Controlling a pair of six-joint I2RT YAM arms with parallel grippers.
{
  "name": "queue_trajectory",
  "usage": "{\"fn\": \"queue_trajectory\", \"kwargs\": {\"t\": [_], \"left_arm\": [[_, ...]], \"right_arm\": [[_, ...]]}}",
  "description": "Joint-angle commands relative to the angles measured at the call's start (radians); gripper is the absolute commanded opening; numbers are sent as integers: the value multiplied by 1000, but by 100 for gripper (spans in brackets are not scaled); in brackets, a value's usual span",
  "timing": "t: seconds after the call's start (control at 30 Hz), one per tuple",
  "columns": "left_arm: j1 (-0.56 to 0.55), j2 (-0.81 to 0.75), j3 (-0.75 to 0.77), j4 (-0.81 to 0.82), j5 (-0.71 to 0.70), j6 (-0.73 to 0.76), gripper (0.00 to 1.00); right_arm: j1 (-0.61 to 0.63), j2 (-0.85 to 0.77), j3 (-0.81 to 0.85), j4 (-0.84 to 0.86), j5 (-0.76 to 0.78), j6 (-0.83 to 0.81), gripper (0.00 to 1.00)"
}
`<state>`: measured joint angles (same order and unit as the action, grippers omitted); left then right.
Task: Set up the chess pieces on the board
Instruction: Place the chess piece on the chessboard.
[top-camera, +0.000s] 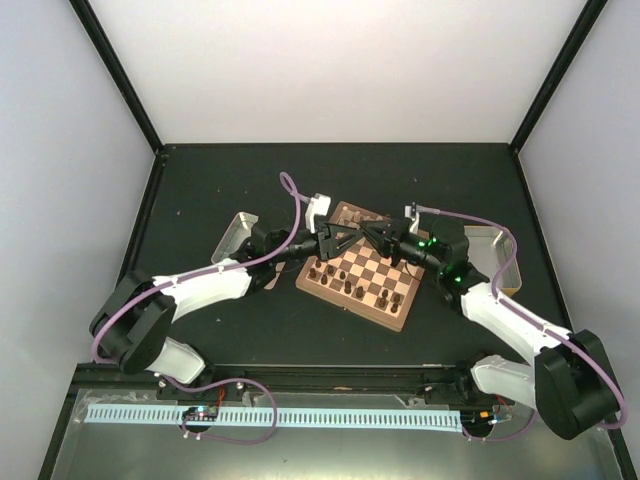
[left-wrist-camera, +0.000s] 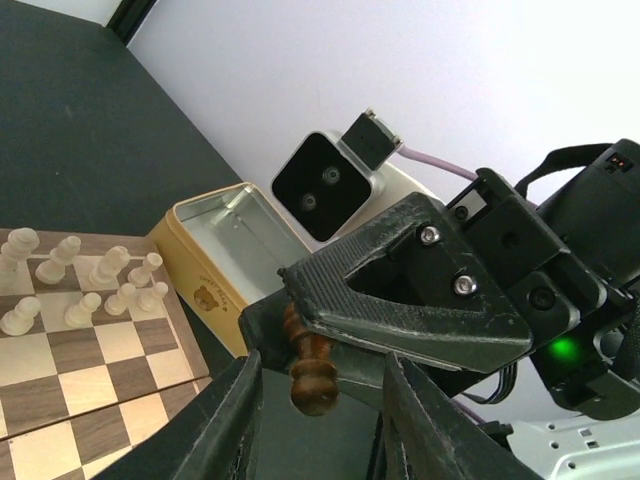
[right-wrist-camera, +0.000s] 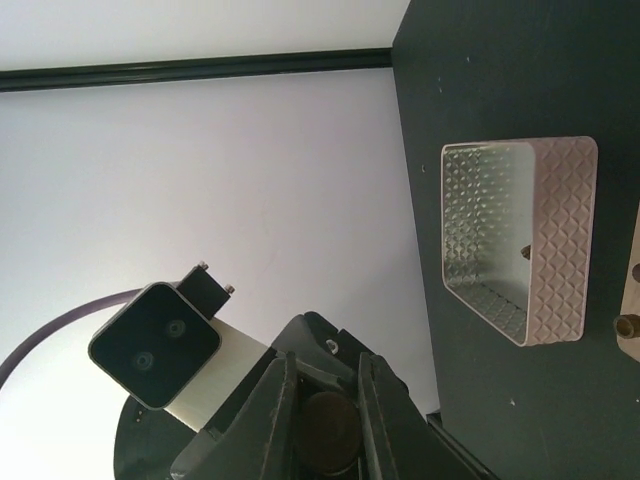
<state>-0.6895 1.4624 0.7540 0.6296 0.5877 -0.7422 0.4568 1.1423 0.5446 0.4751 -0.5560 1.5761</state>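
The board (top-camera: 385, 300) lies in the middle of the table, with several dark brown chess pieces (top-camera: 345, 283) standing on its near squares. Both grippers meet in the air over its far edge. My right gripper (right-wrist-camera: 325, 365) is shut on one dark chess piece (right-wrist-camera: 330, 432), whose round base shows between the fingers. In the left wrist view that same piece (left-wrist-camera: 312, 368) sticks out of the right gripper's black fingers (left-wrist-camera: 400, 290). My left gripper (left-wrist-camera: 322, 378) stands open around it, a gap on each side. Seen from above, the left gripper (top-camera: 342, 241) faces the right gripper (top-camera: 373, 236).
A metal tray (top-camera: 232, 238) sits left of the board and another tray (top-camera: 497, 256) sits to its right. Cream-white chessmen (left-wrist-camera: 80, 285) stand in two rows on one side of the board (left-wrist-camera: 90, 375). The right wrist view shows a white patterned tray (right-wrist-camera: 560, 240).
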Motion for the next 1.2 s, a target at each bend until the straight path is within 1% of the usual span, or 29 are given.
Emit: {"fn": "queue_trajectory", "kwargs": {"t": [0.0, 0.1, 0.2, 0.53, 0.57, 0.7, 0.73, 0.77, 0.8, 0.83, 0.93, 1.0, 1.07, 1.17], "left_arm": [[-8, 0, 0, 0, -18, 33, 34], [-8, 4, 0, 11, -11, 29, 26], [-8, 17, 10, 44, 20, 7, 22], [-12, 47, 28, 47, 33, 1, 22], [-12, 48, 30, 48, 32, 1, 21], [-12, 45, 59, 27, 32, 29, 5], [-12, 39, 68, -10, 29, 46, 2], [-13, 32, 80, -35, 19, 68, 2], [-12, 25, 93, -100, 13, 94, 1], [-12, 17, 104, -150, 7, 119, 2], [-13, -1, 157, -372, 4, 210, 2], [-13, 7, 218, -592, -8, 286, 2], [-14, 26, 282, -805, -36, 360, 1], [-25, 67, 378, -1110, -129, 454, 2]], "right_arm": [[0, -34, 11, -51, 44, -46, 4], [0, -34, 18, -58, 45, -55, 4], [1, -23, 21, -45, 28, -51, 4], [0, -8, 23, -16, 7, -38, 4], [0, -4, 24, -15, 2, -38, 4], [0, 6, 47, -74, -19, -75, 5], [0, 6, 54, -97, -18, -93, 5], [1, 4, 66, -127, -16, -118, 6], [-2, 3, 80, -168, -12, -146, 8], [-1, -1, 95, -210, -2, -179, 13], [-4, -16, 137, -334, 48, -283, 40], [-7, -30, 158, -416, 101, -356, 54], [-9, -47, 182, -513, 175, -436, 61], [-13, -84, 189, -631, 307, -536, 64]]}}
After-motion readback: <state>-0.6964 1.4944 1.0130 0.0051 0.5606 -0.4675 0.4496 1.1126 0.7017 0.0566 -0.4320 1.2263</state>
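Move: The brown chess piece is gripped in the right fingertips, at that hand's own point, and stands between the left hand's open fingers, about 1 cm to the right and 1 cm below. From the left hand the chessboard's middle lies some 21 cm below, 2 cm back and 3 cm right; the white pieces are about 7 cm ahead, 7 cm right and 19 cm below. Left hand pinches the chess piece, sinking some 3 cm; right hand opens and backs off about 2 cm rightward. ##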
